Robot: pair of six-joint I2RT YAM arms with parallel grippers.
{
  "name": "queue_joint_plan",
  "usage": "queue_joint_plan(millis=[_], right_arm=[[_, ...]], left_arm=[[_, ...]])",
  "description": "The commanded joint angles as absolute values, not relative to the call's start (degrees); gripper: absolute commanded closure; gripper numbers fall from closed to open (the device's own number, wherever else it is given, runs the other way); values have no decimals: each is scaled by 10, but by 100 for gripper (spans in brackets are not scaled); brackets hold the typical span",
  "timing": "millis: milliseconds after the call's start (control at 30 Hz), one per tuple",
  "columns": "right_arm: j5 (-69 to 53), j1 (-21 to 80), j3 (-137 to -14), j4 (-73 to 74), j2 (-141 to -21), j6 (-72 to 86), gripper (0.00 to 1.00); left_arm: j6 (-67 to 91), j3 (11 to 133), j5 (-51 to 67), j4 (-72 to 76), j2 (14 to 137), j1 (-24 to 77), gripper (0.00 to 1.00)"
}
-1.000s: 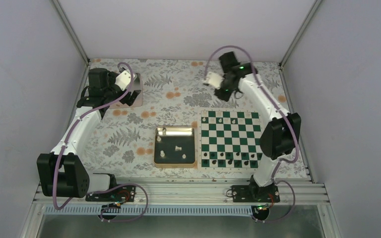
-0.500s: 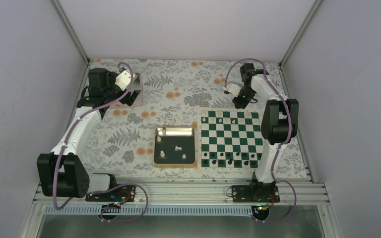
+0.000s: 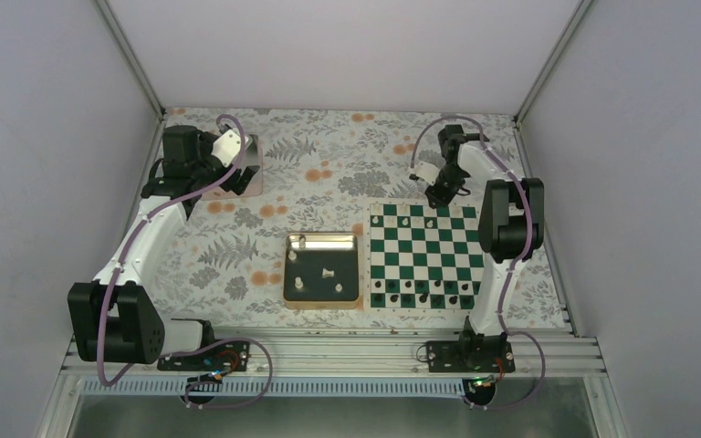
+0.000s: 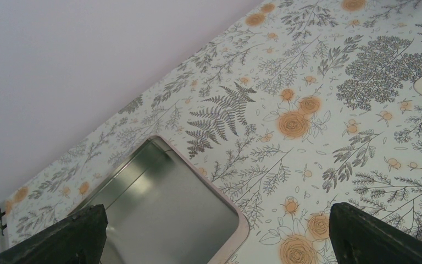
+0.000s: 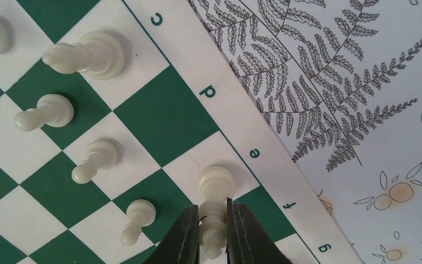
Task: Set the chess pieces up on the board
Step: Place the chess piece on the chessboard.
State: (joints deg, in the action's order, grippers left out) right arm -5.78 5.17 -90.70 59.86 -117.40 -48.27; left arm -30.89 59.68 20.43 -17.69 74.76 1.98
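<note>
The board (image 3: 420, 258) lies at the right of the table, with several white chess pieces on its far rows. My right gripper (image 3: 437, 196) hangs over the far edge, shut on a tall white chess piece (image 5: 215, 184). In the right wrist view the gripper (image 5: 213, 217) clamps the piece's stem. Its base sits on the white edge square by the letter e of the board (image 5: 159, 118). Another tall piece (image 5: 88, 55) and three pawns (image 5: 94, 159) stand close by. My left gripper (image 3: 222, 178) is open at the far left, its jaws (image 4: 220, 242) wide apart with nothing between them.
A gold-rimmed tray (image 3: 323, 237) left of the board holds several loose white pieces (image 3: 327, 273). Black pieces (image 3: 420, 297) fill the board's near rows. A shallow silver tin (image 4: 198, 170) lies under the left gripper at the far left. A flowered cloth covers the table.
The right arm has swung from above the cloth behind the board down to the board's far edge, carrying the white piece. The left arm has not moved.
</note>
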Motion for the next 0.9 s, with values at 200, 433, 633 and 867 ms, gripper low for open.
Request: queue_joint_plan(millis=[200, 433, 633, 867], right_arm=[[-73, 51, -897, 592, -1180, -487, 86], [-57, 51, -901, 582, -1152, -480, 68], [-44, 68, -946, 613, -1103, -473, 61], [-17, 215, -991, 661, -1071, -456, 54]], left_arm=[[-314, 602, 215, -171, 747, 18, 0], [-314, 602, 214, -171, 747, 18, 0], [-313, 603, 214, -171, 745, 19, 0], [-313, 605, 214, -173, 742, 18, 0]])
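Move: My right hand holds a tall white chess piece right over its light square on the board's far row, lettered e, about 4 cm below my grip. A white pawn stands about 4 cm back from that square, a second pawn 4 cm back and 4 cm left of the square, and a tall white piece level with the square, 8 cm to its left. From my left hand that square lies some 49 cm right, 3 cm back and 23 cm down. I keep my right hand almost still while its fingers part and let go of the tall white piece on its square. Then I lift straight up off it and, still rising, swing left and slightly forward, ending about 8 cm higher and 4 cm to the left, the fingertips tilting forward some 10 degrees. ##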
